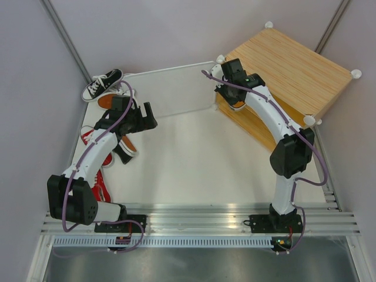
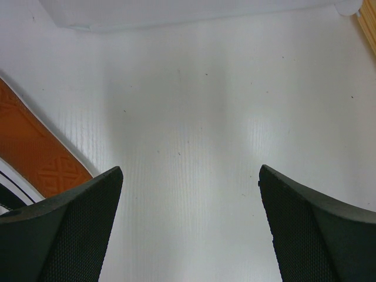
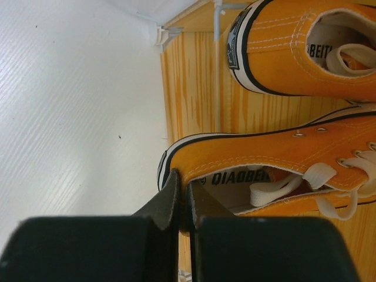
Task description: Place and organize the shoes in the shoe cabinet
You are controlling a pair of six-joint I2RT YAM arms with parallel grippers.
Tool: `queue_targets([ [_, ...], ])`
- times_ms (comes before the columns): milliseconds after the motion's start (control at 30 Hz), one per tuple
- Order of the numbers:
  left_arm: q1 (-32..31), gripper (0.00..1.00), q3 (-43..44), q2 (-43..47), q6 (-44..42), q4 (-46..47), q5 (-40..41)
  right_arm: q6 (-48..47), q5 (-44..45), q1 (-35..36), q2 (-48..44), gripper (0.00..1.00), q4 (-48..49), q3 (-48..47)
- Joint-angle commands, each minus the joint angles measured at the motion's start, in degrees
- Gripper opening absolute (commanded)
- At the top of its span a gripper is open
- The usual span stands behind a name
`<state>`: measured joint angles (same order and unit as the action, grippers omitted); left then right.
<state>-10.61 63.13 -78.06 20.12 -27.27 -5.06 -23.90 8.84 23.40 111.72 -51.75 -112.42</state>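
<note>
The shoe cabinet stands at the back right with its front open. My right gripper is shut on the heel wall of an orange shoe, one finger inside the collar and one outside. The shoe lies on the wooden shelf beside a second orange shoe. From above, that gripper is at the cabinet's front left corner. My left gripper hangs open over bare table, with nothing between its fingers. A shoe's orange-brown outsole lies just left of my left gripper.
Along the left wall lie a black shoe, a shoe sole-up and red shoes. The frosted door panel stands upright at the back between the shoes and the cabinet.
</note>
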Motion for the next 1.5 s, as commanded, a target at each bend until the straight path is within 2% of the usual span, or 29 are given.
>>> queue_targets([
  [0, 0.33, 0.99, -0.12, 0.37, 1.41, 1.51, -0.92, -3.96, 9.16, -0.72, 1.22, 0.04, 7.36, -3.42],
  [67, 0.33, 0.99, -0.03, 0.28, 1.41, 1.51, -0.92, -3.87, 10.58, -0.81, 1.22, 0.06, 8.32, -3.33],
  [133, 0.33, 0.99, -0.12, 0.28, 1.41, 1.43, -0.92, -3.61, 12.60, -0.81, 1.22, 0.13, 9.03, -3.07],
  [167, 0.33, 0.99, -0.12, 0.28, 1.41, 1.43, -0.92, -3.26, 13.39, -0.81, 1.22, 0.25, 9.21, -3.07],
  [467, 0.50, 0.99, -0.03, 0.02, 1.59, 1.43, -1.27, 1.31, 15.33, -0.72, -1.50, 0.48, 10.70, -1.84],
  [567, 0.50, 0.99, 0.06, -0.25, 1.68, 1.34, -1.79, 4.28, 15.06, -0.29, -3.35, 0.52, 10.79, -1.57],
  [733, 0.59, 0.99, 0.06, -0.25, 1.94, 1.34, -1.88, 11.23, 16.90, 1.91, -9.14, 0.55, 15.08, 3.60],
  [867, 0.68, 0.99, 0.06, -0.34, 2.03, 1.43, -2.24, 20.97, 23.92, 4.80, -15.91, 0.58, 22.99, 13.68],
  [900, 0.68, 0.99, 0.06, -0.34, 2.12, 1.34, -2.24, 26.31, 25.94, 5.25, -17.14, 0.58, 24.49, 15.55],
  [1000, 0.77, 0.99, 0.15, -0.16, 2.20, 1.25, -2.06, 34.77, 28.23, 6.48, -22.15, 0.60, 31.34, 23.81],
  [1067, 0.86, 0.99, 0.15, -0.07, 2.12, 1.25, -1.88, 37.60, 31.05, 7.97, -23.56, 0.62, 35.39, 28.12],
  [1233, 0.94, 0.99, 0.15, 0.19, 2.29, 0.81, -1.71, 47.43, 39.83, 8.68, -21.38, 0.64, 36.11, 29.10],
  [1467, 0.94, 0.99, 0.24, 0.98, 2.21, 0.55, -1.53, 53.77, 43.19, 7.98, -14.70, 0.64, 33.56, 23.84],
])
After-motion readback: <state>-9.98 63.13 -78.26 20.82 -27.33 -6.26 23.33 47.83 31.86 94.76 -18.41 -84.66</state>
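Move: The second orange shoe, pinched at the heel by the right hand, has its middle about 7 cm ahead and 6 cm to the right, 2 cm lower, over the middle shelf. The first orange shoe stands some 13 cm ahead and 1 cm left at like height. The open cabinet door's middle is about 20 cm left, 4 cm ahead and 5 cm lower. From the idle left hand, the second shoe lies roughly 14 cm ahead, 34 cm right and 2 cm higher. The second orange shoe's heel is let go as the right fingers open to over half while the hand eases about 4 cm forward and a little right, into the cabinet. The hand then draws back some 7 cm while climbing clear, and at last sinks about 3 cm and edges forward behind the heel, the wrist having swung nearly 50 degrees clockwise, rolled and brought the fingers nearer level. ##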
